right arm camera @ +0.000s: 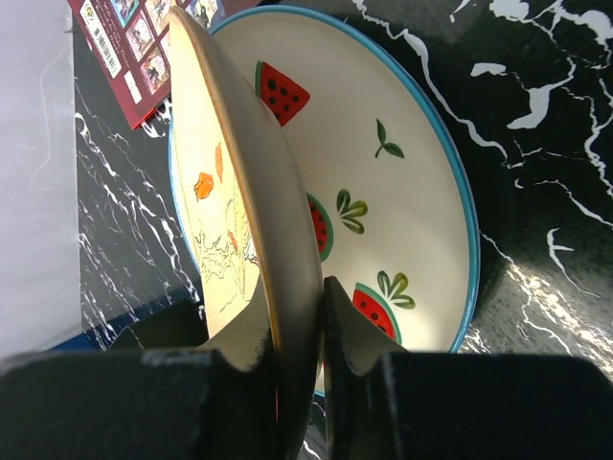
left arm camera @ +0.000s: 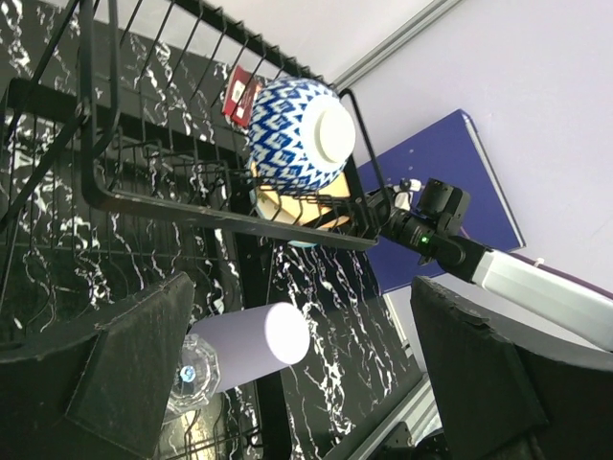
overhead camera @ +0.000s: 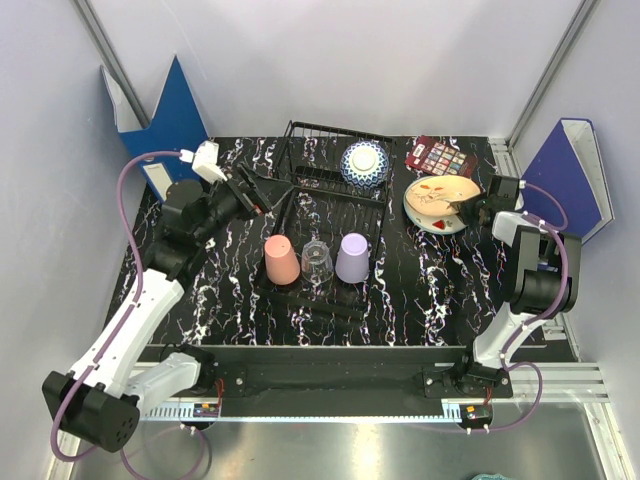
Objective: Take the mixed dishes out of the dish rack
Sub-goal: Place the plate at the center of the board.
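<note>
The black wire dish rack [overhead camera: 330,200] lies mid-table. A blue-and-white bowl [overhead camera: 364,161] rests in its far basket. Upside down on its near part stand a salmon-pink cup [overhead camera: 281,259], a clear glass cup [overhead camera: 317,262] and a lavender cup [overhead camera: 353,257]. My left gripper [overhead camera: 262,193] hovers open at the rack's left side; its wrist view shows the bowl [left arm camera: 297,134] and lavender cup [left arm camera: 254,347]. To the right of the rack, my right gripper [right arm camera: 302,326] is shut on the rim of the cream orange-patterned plate [right arm camera: 244,192], tilted over the white watermelon plate [right arm camera: 402,192].
A dark red palette of coloured squares [overhead camera: 440,157] lies behind the plates. Blue binders stand at the far left [overhead camera: 170,115] and at the right edge [overhead camera: 570,170]. Grey walls close in the table on three sides.
</note>
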Available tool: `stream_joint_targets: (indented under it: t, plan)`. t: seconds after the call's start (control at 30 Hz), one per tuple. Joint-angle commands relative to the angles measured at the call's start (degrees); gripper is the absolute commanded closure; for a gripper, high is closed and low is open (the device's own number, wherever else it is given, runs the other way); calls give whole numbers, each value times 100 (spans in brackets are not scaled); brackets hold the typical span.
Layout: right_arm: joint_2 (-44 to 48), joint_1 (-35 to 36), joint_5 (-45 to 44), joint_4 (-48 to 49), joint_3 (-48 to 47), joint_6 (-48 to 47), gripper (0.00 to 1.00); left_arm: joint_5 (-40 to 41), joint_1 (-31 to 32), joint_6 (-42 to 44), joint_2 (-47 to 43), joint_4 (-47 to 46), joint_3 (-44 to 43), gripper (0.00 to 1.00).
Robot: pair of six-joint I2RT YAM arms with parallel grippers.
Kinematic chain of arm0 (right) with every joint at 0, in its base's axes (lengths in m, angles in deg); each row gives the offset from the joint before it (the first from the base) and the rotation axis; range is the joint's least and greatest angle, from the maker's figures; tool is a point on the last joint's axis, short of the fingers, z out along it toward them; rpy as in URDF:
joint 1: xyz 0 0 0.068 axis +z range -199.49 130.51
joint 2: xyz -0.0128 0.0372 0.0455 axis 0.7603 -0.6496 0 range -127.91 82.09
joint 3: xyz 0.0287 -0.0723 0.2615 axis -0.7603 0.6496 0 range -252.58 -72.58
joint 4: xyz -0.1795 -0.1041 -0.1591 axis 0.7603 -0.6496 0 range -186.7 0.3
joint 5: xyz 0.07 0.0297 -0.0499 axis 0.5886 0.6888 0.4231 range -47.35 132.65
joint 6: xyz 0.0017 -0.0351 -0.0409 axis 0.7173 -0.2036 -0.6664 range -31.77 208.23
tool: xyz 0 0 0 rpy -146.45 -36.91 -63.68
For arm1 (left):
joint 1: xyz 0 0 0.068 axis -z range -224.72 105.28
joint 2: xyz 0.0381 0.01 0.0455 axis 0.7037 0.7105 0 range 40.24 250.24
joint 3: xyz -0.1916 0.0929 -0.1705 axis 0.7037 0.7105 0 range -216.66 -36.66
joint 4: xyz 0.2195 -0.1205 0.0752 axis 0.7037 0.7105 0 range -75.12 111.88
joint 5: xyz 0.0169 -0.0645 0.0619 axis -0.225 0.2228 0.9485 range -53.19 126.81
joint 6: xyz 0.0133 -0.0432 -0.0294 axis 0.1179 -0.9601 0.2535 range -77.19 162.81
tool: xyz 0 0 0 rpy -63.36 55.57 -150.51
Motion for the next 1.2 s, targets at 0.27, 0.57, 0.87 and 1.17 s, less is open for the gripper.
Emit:
stream_joint_targets:
  t: [0.27,0.57,0.87,1.17]
  plan:
    - [279,34,148,32,-155,25,58,-1,-24,-3,-41,-167,71,1]
    - [490,34,-203,-1066,-401,-299,45,8,-24,-20,-94,-140,141,1]
    - [569,34,-792,-2332,-1007,-774,40,52,-6,23,-59,-26,62,1]
    - [543,34,-1021,-2667,-911,-959,39,105,20,15,-50,45,106,1]
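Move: Barely above the watermelon plate on the board, the right hand still holds the tilted bird plate by its rim; the watermelon plate's middle lies about 5 cm ahead, 6 cm left and 5 cm below. The red booklet is some 17 cm ahead and 4 cm left, the patterned bowl in the rack about 13 cm ahead and 23 cm left. From the left hand the watermelon plate lies roughly 16 cm ahead, 39 cm right and 31 cm below. Opening its fingers from a near-shut grip to a little over half wide, the right hand lets go of the bird plate's rim above the watermelon plate. The hand then draws back about 4 cm, first sinking a centimetre, then swinging some 2 cm right and rising 2 cm, while its fingers tip about 15 degrees further down. The idle left hand sinks about 2 cm. ##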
